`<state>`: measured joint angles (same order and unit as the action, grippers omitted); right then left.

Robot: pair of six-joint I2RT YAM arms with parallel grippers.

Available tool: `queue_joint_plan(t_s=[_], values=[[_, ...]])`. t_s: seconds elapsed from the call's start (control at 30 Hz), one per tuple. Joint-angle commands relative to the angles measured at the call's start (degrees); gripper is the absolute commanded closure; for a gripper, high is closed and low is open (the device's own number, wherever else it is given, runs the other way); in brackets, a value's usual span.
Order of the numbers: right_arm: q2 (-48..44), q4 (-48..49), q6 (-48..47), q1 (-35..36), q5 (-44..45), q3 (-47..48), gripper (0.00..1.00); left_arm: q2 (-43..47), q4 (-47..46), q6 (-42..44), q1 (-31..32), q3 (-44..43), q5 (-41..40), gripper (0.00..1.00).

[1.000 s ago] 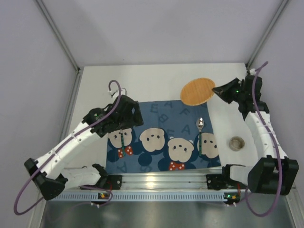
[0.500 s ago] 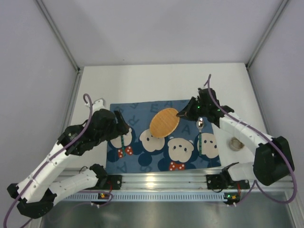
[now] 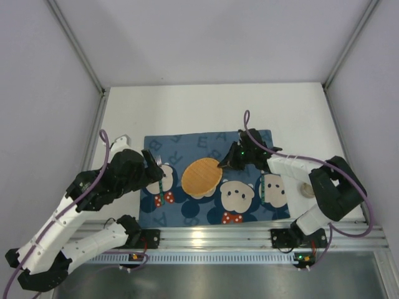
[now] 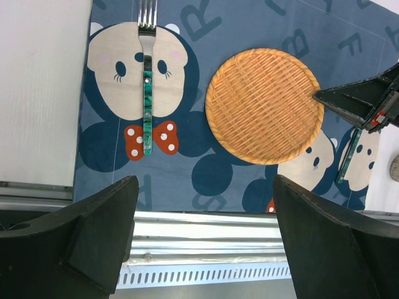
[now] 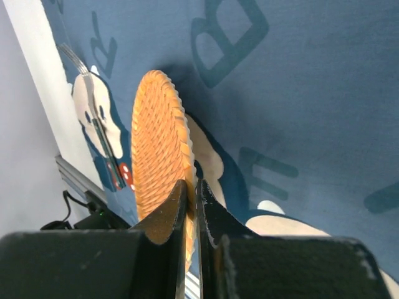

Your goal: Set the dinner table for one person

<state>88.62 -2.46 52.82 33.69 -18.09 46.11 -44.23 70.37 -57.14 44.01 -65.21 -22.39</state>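
The white dinner table (image 3: 187,109) carries a blue cartoon placemat (image 3: 212,140). My right gripper (image 3: 225,163) is shut on the right rim of a round woven orange plate (image 3: 201,175), holding it tilted and low over the mat's middle; I cannot tell if it touches. The wrist view shows the fingers (image 5: 193,187) pinching the plate's edge (image 5: 159,156). A green-handled fork (image 3: 160,180) lies on the mat's left side. My left gripper (image 3: 153,167) is open and empty above it, its jaws wide (image 4: 206,243). The plate (image 4: 265,104) and fork (image 4: 147,93) show there.
A green-handled spoon (image 3: 263,189) lies on the mat's right side, its bowl hidden under my right arm. A small round beige object (image 3: 307,189) sits on the table right of the mat. Grey walls close in the back and both sides.
My right gripper carried the plate from the far right of the table down and left onto the mat's middle. My left arm pulled back left, away from the fork.
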Motion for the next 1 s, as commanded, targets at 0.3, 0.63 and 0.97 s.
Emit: queue_joint_plan(t_s=[0.3,0.63,0.97], values=[[3.4,4.4,-6.93,0.5,5.69,-6.82,1.0,0.81,1.61,-1.04,-0.15,1.84,-0.02,0.07],[-3.44,-7.29,-12.47,0.58,12.37,2.75,0.49,-0.33,-0.67,-0.6,-0.15,3.24,-0.19,0.07],[-18.55,-24.31,-19.06,0.58,16.75,13.91,0.14,-2.97,-5.15,2.03,-0.15,4.83,-1.25,0.07]])
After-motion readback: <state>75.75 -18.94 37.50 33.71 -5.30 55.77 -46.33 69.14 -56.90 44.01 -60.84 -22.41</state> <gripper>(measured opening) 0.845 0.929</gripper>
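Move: The right hand already holds the wicker plate by its right rim, low over the mat. The free spot for the plate's middle lies about 6 cm to this hand's left, 5 cm back and 6 cm below. On the mat, the fork lies about 22 cm left and 5 cm back, the spoon some 15 cm right and 5 cm back. From the left hand, that spot is roughly 7 cm ahead, 15 cm right and 22 cm below. Downward first, the right hand lowers the pinched plate nearly 5 cm onto the mat between fork and spoon, easing about 2 cm back and to the right. It pauses low, opens wide to let go of the rim, then rises about 13 cm, drifting forward and tipping its fingers up. The empty left hand, staying open, sinks some 3 cm. ##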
